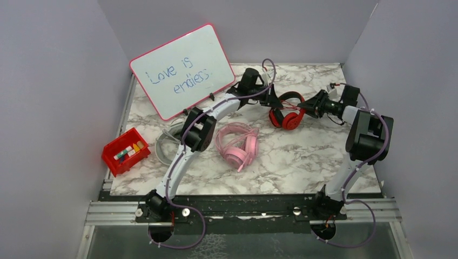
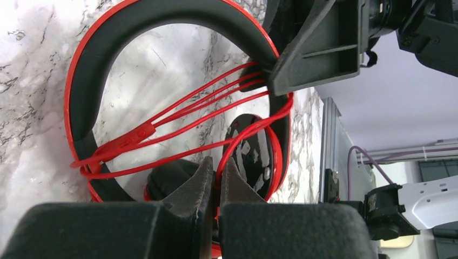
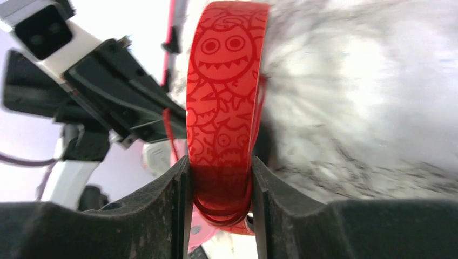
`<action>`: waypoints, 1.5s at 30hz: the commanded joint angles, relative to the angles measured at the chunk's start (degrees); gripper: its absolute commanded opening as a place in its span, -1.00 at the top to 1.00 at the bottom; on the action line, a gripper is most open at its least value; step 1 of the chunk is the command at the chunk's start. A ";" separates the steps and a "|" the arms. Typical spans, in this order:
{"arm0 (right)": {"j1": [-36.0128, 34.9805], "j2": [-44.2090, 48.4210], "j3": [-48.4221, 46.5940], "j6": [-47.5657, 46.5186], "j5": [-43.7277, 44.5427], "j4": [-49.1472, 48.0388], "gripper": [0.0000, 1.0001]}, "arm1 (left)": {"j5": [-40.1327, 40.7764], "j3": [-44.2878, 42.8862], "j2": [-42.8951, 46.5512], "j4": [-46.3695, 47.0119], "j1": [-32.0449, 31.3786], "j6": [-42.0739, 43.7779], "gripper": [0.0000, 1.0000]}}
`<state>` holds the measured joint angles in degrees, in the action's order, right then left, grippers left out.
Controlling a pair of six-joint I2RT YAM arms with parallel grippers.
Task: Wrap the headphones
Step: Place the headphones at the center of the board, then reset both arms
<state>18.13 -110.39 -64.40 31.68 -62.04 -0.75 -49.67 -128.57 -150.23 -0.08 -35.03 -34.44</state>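
Observation:
The red-and-black headphones [image 1: 288, 110] stand at the back middle of the table, between both grippers. My left gripper [image 2: 218, 178] is shut on their thin red cable [image 2: 178, 116], which runs in several strands across the black-lined headband [image 2: 81, 81]. One strand curves past the ear cup [image 2: 254, 156] into the jaws. My right gripper [image 3: 220, 172] is opening around the patterned red headband [image 3: 227, 81], with cable loops caught between its fingers. Seen from above, the left gripper [image 1: 273, 102] is left of the headphones and the right gripper [image 1: 309, 106] is to their right.
Pink headphones [image 1: 237, 144] lie mid-table. A grey/white pair [image 1: 164, 145] sits partly hidden under my left arm. A whiteboard [image 1: 183, 70] leans at the back left. A red bin [image 1: 126, 151] of small items stands at the left edge. Walls close in three sides.

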 commanded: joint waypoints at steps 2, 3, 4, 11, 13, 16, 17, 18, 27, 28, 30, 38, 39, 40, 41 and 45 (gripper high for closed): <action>0.71 3.02 -1.73 -8.89 15.06 11.15 -0.04 | -0.44 -2.02 -2.48 10.03 -0.94 -6.50 1.00; 0.68 3.56 -2.33 -9.69 16.53 12.53 -0.08 | -0.47 -1.46 -2.75 11.93 -1.04 -7.76 1.00; 0.68 4.11 -2.98 -10.47 17.93 13.85 -0.12 | -0.56 -1.39 -3.15 13.08 -1.16 -8.79 1.00; 0.68 9.45 -5.19 -13.63 29.17 18.59 -0.20 | 1.37 -3.72 -4.44 14.82 -1.64 -10.11 0.85; 0.70 11.57 -5.92 -15.15 33.46 20.20 -0.20 | 2.23 -4.50 -4.68 14.13 -1.84 -9.71 0.74; 0.60 13.96 -6.44 -16.55 35.43 21.35 -0.20 | 3.14 -5.22 -4.87 14.02 -1.77 -9.92 0.62; 0.61 14.62 -6.41 -16.72 35.28 21.36 -0.20 | 3.59 -5.54 -4.79 13.49 -1.80 -9.64 0.60; 0.59 15.36 -6.02 -16.55 34.98 21.14 -0.20 | 4.11 -5.74 -4.56 12.74 -1.80 -8.84 0.59; -4.00 20.16 -4.45 -17.45 35.85 21.39 -0.43 | 9.04 -2.80 3.36 4.09 0.68 -0.19 0.34; -4.55 20.66 -4.69 -17.73 36.56 21.85 -0.88 | 9.25 -2.62 5.39 2.87 1.17 1.02 0.29; -5.65 21.79 -5.14 -18.09 37.29 22.32 -1.00 | 10.01 -2.09 8.76 0.51 2.01 3.46 0.19; -16.59 25.83 -8.32 -21.46 36.85 29.54 -1.00 | 10.89 12.12 28.65 -3.49 4.19 11.05 0.06; -17.11 26.11 -9.57 -21.82 36.22 30.78 -1.00 | 10.98 14.43 31.71 -3.57 4.75 11.43 0.05; -17.32 26.47 -10.93 -22.09 34.77 32.35 -1.00 | 11.13 16.48 34.50 -3.70 5.43 11.63 0.05; -17.71 26.86 -12.37 -21.96 33.78 33.64 -1.00 | 11.06 18.65 37.70 -4.09 6.10 11.84 0.03; -20.49 28.71 -18.38 -25.03 29.41 40.13 -1.00 | 14.37 25.86 51.67 -8.74 8.78 17.31 -0.04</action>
<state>-0.56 -85.67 -76.71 10.70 -28.18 31.24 -39.13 -108.73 -110.32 -3.73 -28.45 -24.03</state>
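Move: The red headphones are held low over the marble board between both hands, their middle about 3 cm right of the left hand, 2 cm back and 4 cm below it. From the right hand they are some 6 cm left, 1 cm back and 3 cm below. The pink headphones sit about 18 cm left and 15 cm back of the left hand, some 26 cm left and 14 cm back of the right; the whiteboard's middle is roughly 42 cm left and 14 cm ahead of the left hand. The red headband, still pinched by the right fingers, is let go as that hand dips 2–3 cm, then swings about 7 cm right and up, fingers tipping down some 35 degrees; it then opens wide and comes back left and up above the headphones. The left fingers ease right, open off the red cable, slip forward about 4 cm, then lift away fast, up some 24 cm and left, tilting upward. ##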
